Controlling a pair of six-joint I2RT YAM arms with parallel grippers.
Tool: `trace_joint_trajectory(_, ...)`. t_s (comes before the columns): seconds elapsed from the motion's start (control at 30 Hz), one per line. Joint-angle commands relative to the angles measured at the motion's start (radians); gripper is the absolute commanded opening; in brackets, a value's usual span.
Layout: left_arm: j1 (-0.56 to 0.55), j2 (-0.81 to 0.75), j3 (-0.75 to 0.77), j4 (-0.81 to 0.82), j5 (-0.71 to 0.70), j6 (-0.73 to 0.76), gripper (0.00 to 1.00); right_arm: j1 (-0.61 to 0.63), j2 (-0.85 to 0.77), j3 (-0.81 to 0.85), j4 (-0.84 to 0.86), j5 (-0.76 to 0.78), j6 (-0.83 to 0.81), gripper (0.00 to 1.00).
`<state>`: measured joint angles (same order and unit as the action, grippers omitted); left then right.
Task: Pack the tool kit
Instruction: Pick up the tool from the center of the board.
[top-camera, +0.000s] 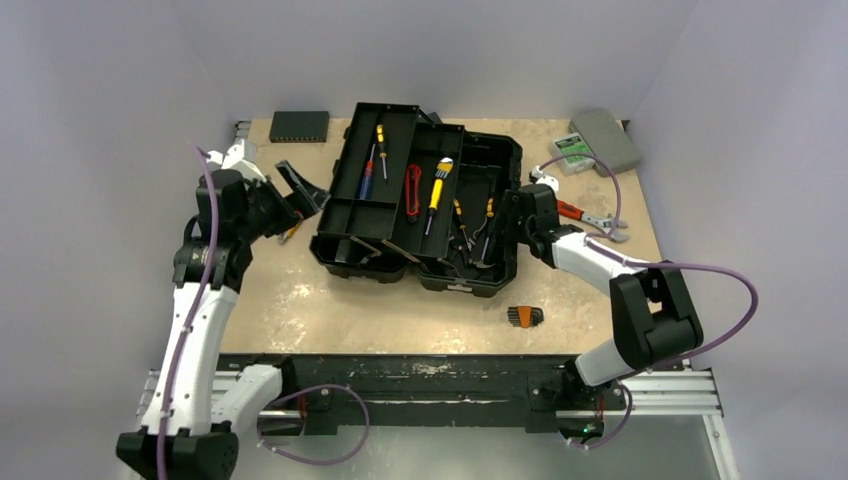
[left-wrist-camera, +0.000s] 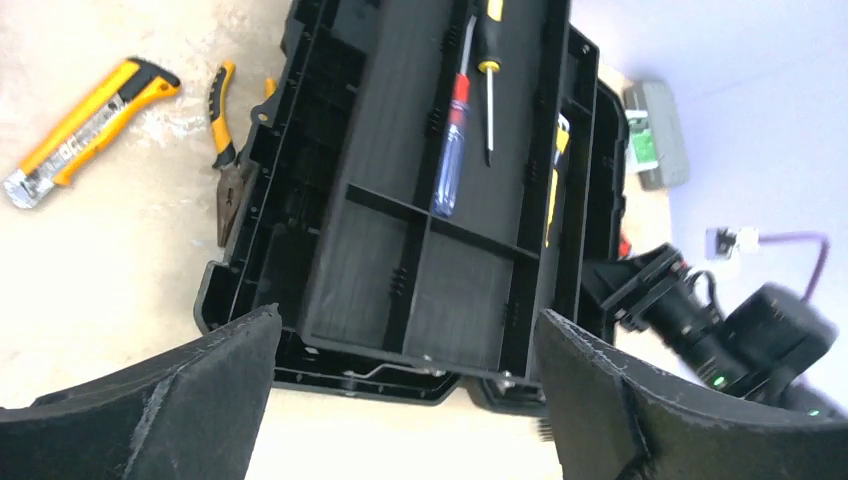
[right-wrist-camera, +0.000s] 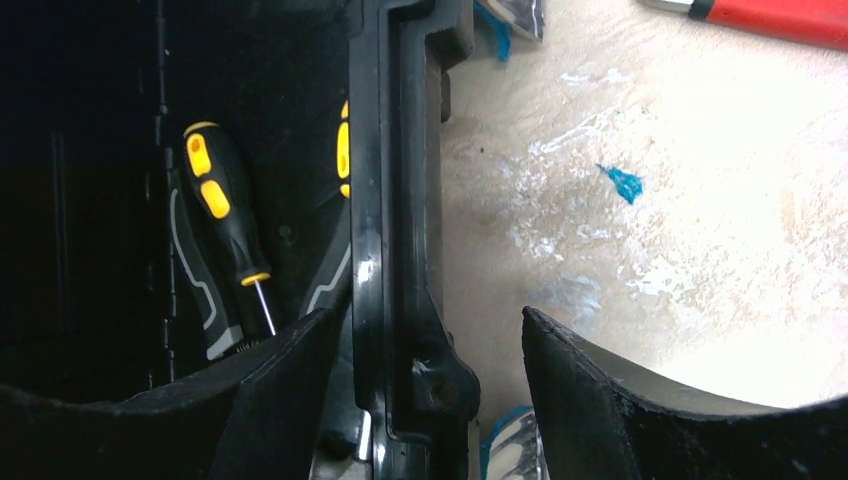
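Note:
The black toolbox (top-camera: 500, 165) lies open mid-table. A black tray (top-camera: 350, 205) rests tilted on its left side and holds a blue-and-red screwdriver (left-wrist-camera: 452, 150) and a thin yellow-tipped one (left-wrist-camera: 490, 90). Inside the box lie a red tool (top-camera: 413, 190), a yellow-black screwdriver (top-camera: 440, 185) and pliers (top-camera: 487, 215). My left gripper (left-wrist-camera: 407, 318) is open and empty, hanging just left of the tray. My right gripper (right-wrist-camera: 428, 315) is open astride the box's right wall (right-wrist-camera: 385, 200), one finger inside and one outside, with a gap showing on the outer side.
A yellow utility knife (left-wrist-camera: 85, 130) and yellow-handled pliers (left-wrist-camera: 225, 150) lie left of the box. A red-handled adjustable wrench lies to its right, a black bit holder (top-camera: 523, 316) in front. At the back are a thin black device (top-camera: 299, 125), a grey case (top-camera: 605, 140) and a green-white box (top-camera: 572, 150).

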<state>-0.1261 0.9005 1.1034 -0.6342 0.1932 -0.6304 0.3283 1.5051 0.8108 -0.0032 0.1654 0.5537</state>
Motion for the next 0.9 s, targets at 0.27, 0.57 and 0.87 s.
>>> trace_joint_trajectory(0.27,0.396,0.293,-0.169,0.352,0.369,-0.219,0.92,0.003,-0.111,-0.087,0.144,0.006,0.022,0.66)
trace_joint_trajectory(0.57,0.397,0.48,-0.273,0.573,0.456,-0.234,0.91,0.005,-0.139,-0.118,0.169,0.002,0.026,0.65)
trace_joint_trajectory(0.87,0.396,0.562,-0.248,0.545,0.436,-0.174,0.89,0.005,-0.132,-0.116,0.167,0.005,0.019,0.65)
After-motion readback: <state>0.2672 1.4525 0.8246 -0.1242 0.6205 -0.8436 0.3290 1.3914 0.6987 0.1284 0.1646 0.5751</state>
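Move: The yellow-handled pliers lie on the table against the toolbox's left side, about 14 cm ahead of the left hand, 4 cm to its left and 29 cm below. The yellow utility knife is level with them going outward, some 8 cm farther left; the toolbox's middle stands roughly 14 cm ahead of the left hand, 23 cm to its right and 20 cm down. From the right hand the pliers lie about 51 cm left, 5 cm ahead and 7 cm lower. Towards the pliers beside the toolbox comes the left hand, open and empty: first swinging forward and left, then mostly sinking, some 17 cm down, 9 forward and 6 left in all. Its fingers tip further down by about 20 degrees while its left side rolls down about 25. The open right hand eases up about 2 cm at the toolbox's right rim. ##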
